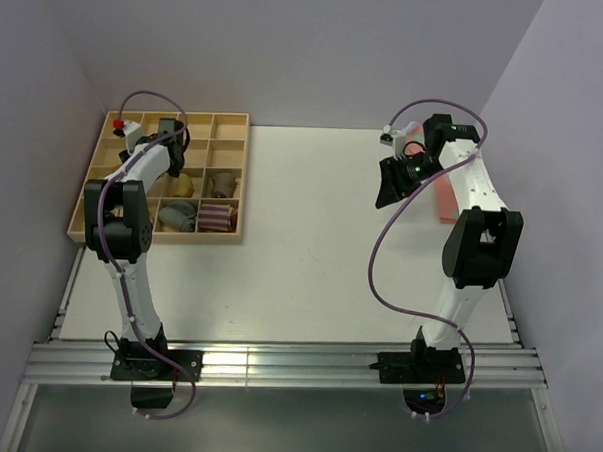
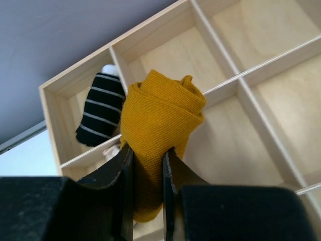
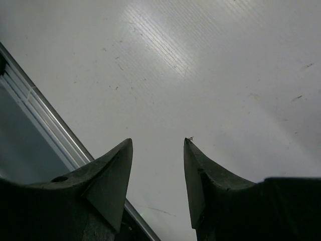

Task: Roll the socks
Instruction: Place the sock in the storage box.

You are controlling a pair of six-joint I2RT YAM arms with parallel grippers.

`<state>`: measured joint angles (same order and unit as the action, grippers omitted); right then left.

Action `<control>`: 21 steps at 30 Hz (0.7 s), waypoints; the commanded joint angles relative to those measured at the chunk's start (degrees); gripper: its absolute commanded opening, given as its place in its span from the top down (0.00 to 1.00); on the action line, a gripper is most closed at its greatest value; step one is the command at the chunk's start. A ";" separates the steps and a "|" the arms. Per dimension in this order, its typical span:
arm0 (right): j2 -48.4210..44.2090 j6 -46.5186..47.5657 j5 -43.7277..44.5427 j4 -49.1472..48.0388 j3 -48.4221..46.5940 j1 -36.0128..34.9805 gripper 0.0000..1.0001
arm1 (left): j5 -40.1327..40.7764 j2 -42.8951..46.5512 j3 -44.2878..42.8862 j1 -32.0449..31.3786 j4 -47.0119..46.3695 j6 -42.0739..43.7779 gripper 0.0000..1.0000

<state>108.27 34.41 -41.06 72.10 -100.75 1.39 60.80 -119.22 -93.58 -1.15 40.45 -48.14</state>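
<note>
The socks (image 2: 160, 115) are a mustard-orange roll pinched between the two black fingers of my left gripper (image 2: 147, 150), which is shut on it. In the left wrist view the roll hangs over the wooden compartment tray (image 2: 241, 83). From above, the left gripper (image 1: 170, 145) sits over the tray's (image 1: 231, 118) middle compartments, and the arm hides the roll there. My right gripper (image 1: 391, 185) hovers over the right of the white table. It stands open (image 3: 158, 143) with nothing between its fingers.
A black sock bundle with white stripes (image 2: 100, 108) lies in the tray's near left corner compartment. Beige (image 1: 184, 186), grey (image 1: 220, 184) and striped (image 1: 217, 218) bundles fill the tray's near compartments. A flat pink slab (image 1: 446, 197) lies by the right arm. The table's metal rail (image 3: 45, 120) shows below the right gripper.
</note>
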 commanded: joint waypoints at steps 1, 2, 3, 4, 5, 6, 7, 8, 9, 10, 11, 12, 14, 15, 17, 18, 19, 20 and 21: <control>-1.74 0.65 0.10 -1.78 0.38 0.11 0.48 | -1.20 -1.53 -4.23 0.36 -2.12 3.48 1.00; -1.40 0.74 0.01 -1.70 0.29 0.11 0.48 | -1.64 -2.33 -5.02 0.36 -1.69 3.75 0.99; -1.13 0.74 0.01 -1.61 0.20 0.11 0.48 | -1.73 -4.07 -6.86 0.36 -0.99 3.58 1.00; -0.78 0.83 -0.16 -1.43 0.03 0.11 0.48 | -1.56 -5.14 -7.84 0.36 -0.11 3.32 1.00; -0.60 0.92 -0.25 -1.34 0.11 0.11 0.48 | -1.64 -5.93 -9.41 0.36 0.85 3.23 1.00; -0.52 1.01 -0.16 -1.78 0.29 0.11 0.48 | -1.73 -7.16 -9.86 0.36 1.04 3.05 1.00; -0.34 1.01 -0.08 -1.87 0.81 0.19 0.48 | -1.99 -7.69 -9.95 0.36 0.78 3.23 1.00; -0.34 1.01 0.10 -2.13 0.90 0.11 0.48 | -2.61 -7.96 -10.13 0.36 0.25 3.49 1.00; -0.25 0.92 0.19 -2.22 1.08 0.11 0.48 | -3.05 -8.74 -10.13 0.36 0.25 3.40 1.00; -0.08 1.18 0.19 -2.14 0.99 0.11 0.48 | -3.22 -9.19 -10.39 0.44 0.33 3.40 1.00; 0.10 1.18 0.28 -2.13 0.91 0.11 0.48 | -3.75 -9.71 -11.00 0.44 0.51 3.49 1.00; 0.19 1.27 0.36 -2.22 1.08 0.11 0.48 | -3.84 -10.93 -11.36 0.44 1.73 2.88 1.00; 0.10 1.27 0.45 -2.48 1.26 0.19 0.48 | -4.71 -11.74 -11.71 0.44 1.83 2.79 1.00; 0.10 1.27 0.54 -2.57 1.34 0.11 0.48 | -5.94 -12.09 -11.45 0.53 0.96 3.66 1.00; -0.07 1.18 0.63 -2.84 1.52 0.11 0.48 | -7.26 -12.26 -11.10 0.53 0.08 4.97 1.00; -0.16 1.18 0.54 -3.10 1.78 0.11 0.48 | -9.79 -12.35 -10.92 0.53 -0.89 5.94 1.00; -0.34 1.18 0.54 -3.19 1.96 0.11 0.48 | -10.69 -12.61 -10.92 0.62 -1.42 6.47 1.00; -0.34 1.09 0.54 -3.28 2.05 0.11 0.48 | -11.65 -13.40 -11.62 0.71 -1.16 7.18 1.00; -0.34 1.18 0.54 -3.28 2.22 0.11 0.48 | -14.19 -13.93 -12.23 0.80 -0.81 7.36 1.00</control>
<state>108.29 34.83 -40.38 70.08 -99.37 1.39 53.82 -131.59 -103.02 -0.45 40.58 -43.24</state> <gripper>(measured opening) 0.522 0.234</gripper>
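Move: The left hand holds the rolled mustard sock; the empty compartment meant for it, second column from the box's left and second row out, is about 4 cm ahead, 1 cm right and 9 cm below. Also some 9 cm below the hand are the beige sock 5 cm back and 1 cm right, the black striped sock 5 cm back and 9 cm left, and the yellow sock 4 cm ahead and 11 cm right. From the right hand the compartment is roughly 12 cm ahead, 62 cm left and 15 cm below. Forward first, nearly level for about 3 cm, then straight down some 6 cm, slowing at the bottom: the left hand brings the rolled mustard sock over the empty compartment beyond the beige sock and lowers it between the dividers. The fingertips, pointing left, dip slightly further, about 5 degrees, and keep their pinch on the roll. ##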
